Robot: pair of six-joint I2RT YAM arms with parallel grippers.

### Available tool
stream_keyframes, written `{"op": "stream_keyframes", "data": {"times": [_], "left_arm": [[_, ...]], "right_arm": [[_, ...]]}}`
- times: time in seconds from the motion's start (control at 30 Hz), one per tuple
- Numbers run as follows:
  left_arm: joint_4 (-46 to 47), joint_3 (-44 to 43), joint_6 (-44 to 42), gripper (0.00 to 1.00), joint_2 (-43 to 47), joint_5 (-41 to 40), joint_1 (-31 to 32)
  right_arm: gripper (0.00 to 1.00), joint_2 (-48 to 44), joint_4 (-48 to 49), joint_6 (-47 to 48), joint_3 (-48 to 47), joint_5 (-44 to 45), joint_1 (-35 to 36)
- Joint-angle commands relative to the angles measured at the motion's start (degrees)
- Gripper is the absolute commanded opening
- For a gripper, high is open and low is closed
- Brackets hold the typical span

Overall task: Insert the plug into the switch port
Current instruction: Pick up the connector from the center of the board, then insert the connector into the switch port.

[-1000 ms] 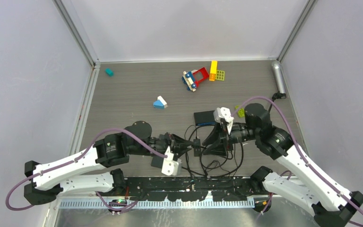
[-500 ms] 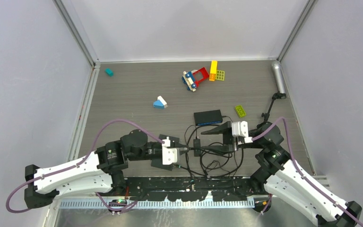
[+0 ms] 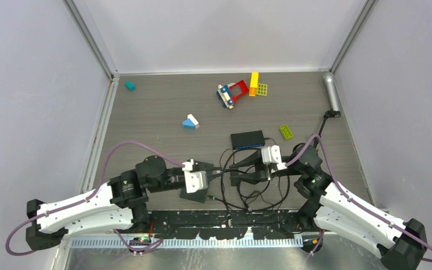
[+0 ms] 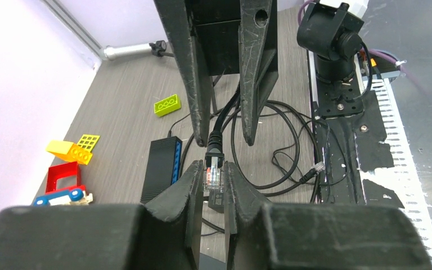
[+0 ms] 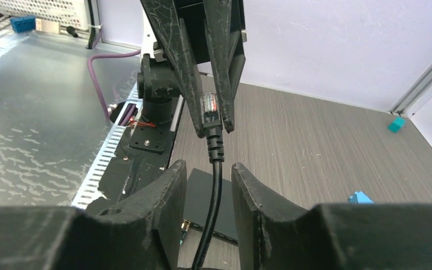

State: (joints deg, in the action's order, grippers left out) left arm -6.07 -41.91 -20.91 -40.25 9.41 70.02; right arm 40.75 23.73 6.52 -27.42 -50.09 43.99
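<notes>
A clear plug (image 4: 214, 175) on a black cable (image 4: 225, 115) sits pinched between the fingers of my left gripper (image 4: 214, 166). That gripper (image 3: 225, 175) is shut on it and points right. My right gripper (image 3: 241, 169) faces it tip to tip, open. In the right wrist view the cable (image 5: 214, 188) runs between the fingers of my right gripper (image 5: 209, 166) with a gap on each side. There the plug (image 5: 209, 107) shows past them, in the left gripper (image 5: 214, 130). The black switch (image 3: 247, 139) lies on the table just behind both grippers, and its blue port side (image 4: 174, 160) shows in the left wrist view.
Loops of black cable (image 3: 253, 194) lie between the arm bases. Toy bricks are scattered behind: a red and yellow cluster (image 3: 239, 90), a blue and white brick (image 3: 190, 121), a green brick (image 3: 286, 131), a teal block (image 3: 129, 85). A metal cylinder (image 3: 330, 90) lies by the right wall.
My right arm has moved a little and turned its gripper left, onto the cable. The left arm has moved only slightly, the plug still in its grip.
</notes>
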Motion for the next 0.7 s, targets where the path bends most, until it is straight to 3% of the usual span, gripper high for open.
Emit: {"op": "stream_keyframes", "data": {"times": [0.0,0.13,0.27,0.3,0.33,0.37,0.47,0.5,0.53,0.67], "left_arm": [[4.16,0.54,1.13,0.0,1.43,-1.05,0.13],[4.56,1.1,1.03,0.0,2.08,-1.31,0.16],[4.55,1.42,1.1,0.0,2.51,-1.56,0.16],[4.5,1.58,1.52,0.0,2.62,-2.06,0.12],[4.27,1.76,1.95,0.09,2.89,-2.56,0.14],[3.97,1.89,4.04,0.24,3.15,-4.47,0.12],[2.14,3.42,12.41,0.81,5.07,-13.62,0.15],[1.2,4.45,14.99,0.93,6.34,-16.23,0.13],[0.45,5.63,18.11,0.99,7.69,-18.57,0.19],[-2.69,10.46,30.97,1.0,13.47,-29.63,0.17]], "right_arm": [[0.38,-0.09,2.08,1.85,-0.09,0.97,0.74],[0.27,0.33,1.94,2.17,-0.25,0.96,0.88],[0.02,0.94,1.7,2.42,-0.57,0.91,0.84],[0.01,0.99,1.49,2.37,-0.61,1.18,0.88],[0.01,0.89,1.08,2.27,-0.62,1.78,0.86],[0.01,0.6,-0.21,2.23,-0.73,2.85,0.86],[0.01,-0.7,-11.07,3.3,-3.63,9.9,0.84],[0.0,-0.52,-17.67,4.35,-5.93,12.56,0.84],[0.0,-0.13,-23.77,5.4,-8.5,16.45,0.84],[0.01,1.24,-41.68,10.08,-18.21,35.17,0.89]]}}
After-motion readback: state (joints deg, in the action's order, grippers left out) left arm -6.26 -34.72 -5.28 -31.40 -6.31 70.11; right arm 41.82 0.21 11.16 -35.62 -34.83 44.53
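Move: Just behind the boot, the right hand's half-open fingers straddle the cable; the plug lies about 3 cm to that hand's left, at its height. The left hand already pinches the plug head between its fingertips. On the table some 25 cm below the right hand, the switch stands roughly 21 cm ahead and 6 cm right, the black adapter about 6 cm ahead and 1 cm right, and the flat black board 4 cm ahead and 15 cm left. Closing on the cable just behind the plug's boot, the right fingers take hold while the left hand still keeps the plug, both nearly still. Then the left fingers spring wide open and the hand backs off left, forward and down about 5 cm, turning counter-clockwise; the right hand carries the plug forward towards the switch, some 4 cm and slightly down, swinging clockwise about 15 degrees with its fingertips dipping. ##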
